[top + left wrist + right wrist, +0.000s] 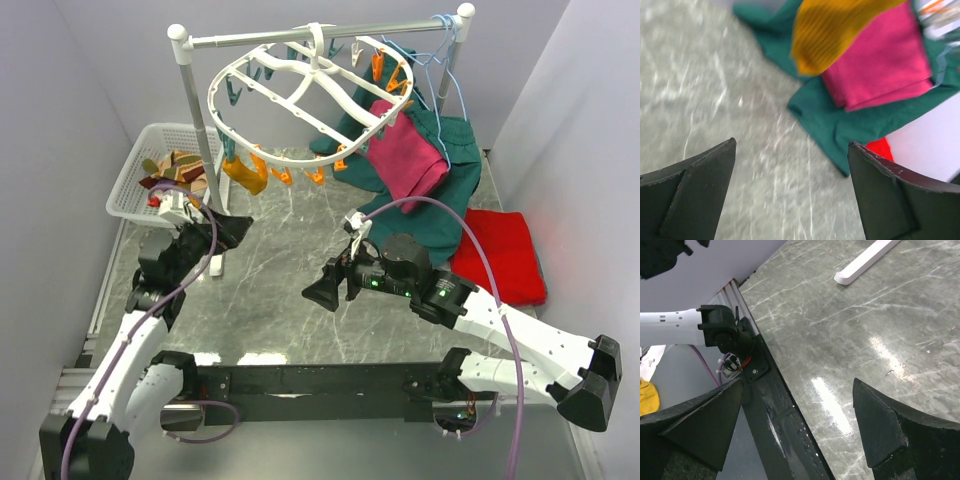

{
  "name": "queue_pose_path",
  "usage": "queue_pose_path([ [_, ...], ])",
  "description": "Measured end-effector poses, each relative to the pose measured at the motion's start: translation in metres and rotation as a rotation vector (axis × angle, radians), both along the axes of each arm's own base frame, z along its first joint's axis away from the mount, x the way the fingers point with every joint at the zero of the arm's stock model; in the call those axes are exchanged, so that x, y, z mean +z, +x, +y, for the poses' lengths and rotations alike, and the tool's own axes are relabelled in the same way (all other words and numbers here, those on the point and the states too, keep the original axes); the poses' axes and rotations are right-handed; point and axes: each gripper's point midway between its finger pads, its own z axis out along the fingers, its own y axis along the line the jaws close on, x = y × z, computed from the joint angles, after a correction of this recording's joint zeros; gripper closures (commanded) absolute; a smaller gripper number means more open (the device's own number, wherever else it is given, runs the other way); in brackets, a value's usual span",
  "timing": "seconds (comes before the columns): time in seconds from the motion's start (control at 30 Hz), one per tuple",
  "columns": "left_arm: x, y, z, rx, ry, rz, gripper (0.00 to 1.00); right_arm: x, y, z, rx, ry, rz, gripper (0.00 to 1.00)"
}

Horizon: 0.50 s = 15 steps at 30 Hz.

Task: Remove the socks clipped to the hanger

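Observation:
The white oval hanger (300, 95) hangs from the rack's pole, with orange and teal clips round its rim. One mustard sock (246, 172) hangs from a clip at its near left edge; it also shows in the left wrist view (835, 35). Several striped socks (178, 168) lie in the white basket (135, 175). My left gripper (238, 230) is open and empty, below and just left of the mustard sock (792, 190). My right gripper (322, 290) is open and empty, well above the table's middle (797, 425).
The white pole rack (195, 110) stands at the back, its foot (865, 262) on the table. A magenta garment (405, 155) and dark green clothes (455, 195) hang at the right on pale blue wire hangers (440, 60). A red cloth (500, 255) lies at the right.

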Motion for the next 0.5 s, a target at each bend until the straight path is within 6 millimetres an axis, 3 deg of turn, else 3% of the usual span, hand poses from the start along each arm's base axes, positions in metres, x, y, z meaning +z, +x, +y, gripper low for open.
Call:
queue_pose_path([
  [0.27, 0.074, -0.004, 0.010, 0.064, -0.039, -0.318, 0.19, -0.002, 0.000, 0.001, -0.001, 0.000, 0.017, 0.00],
  [0.4, 0.086, 0.006, 0.008, 0.058, -0.060, -0.373, 0.34, -0.002, 0.000, 0.002, -0.003, 0.002, 0.024, 0.00],
  [0.43, 0.085, 0.009, 0.006, 0.053, -0.065, -0.371, 0.42, -0.002, -0.001, 0.002, -0.003, 0.003, 0.024, 0.00],
  [0.5, 0.081, 0.016, 0.004, 0.048, -0.070, -0.356, 0.46, -0.002, -0.001, 0.002, -0.003, 0.004, 0.025, 0.00],
])
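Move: The mustard sock, the last one clipped to the hanger, hangs about 9 cm ahead of the left hand, some 4 cm to its right and 9 cm higher. The nearest empty orange clip on the rim is roughly 7 cm ahead, 11 cm right and 12 cm above; the rack's left pole stands some 20 cm ahead and 6 cm left. From the idle right hand the sock lies about 23 cm ahead, 16 cm left and 8 cm up. The left hand, empty and wide open, rises about 8 cm towards the height of the hanging mustard sock while its wrist tips the fingers up by some 20 degrees, so that they come to point a little upward, ahead and rightward. Near the top the climb levels off and the hand starts easing forward towards the sock, its fingers closing partway but with a clear gap left and nothing between them yet. ##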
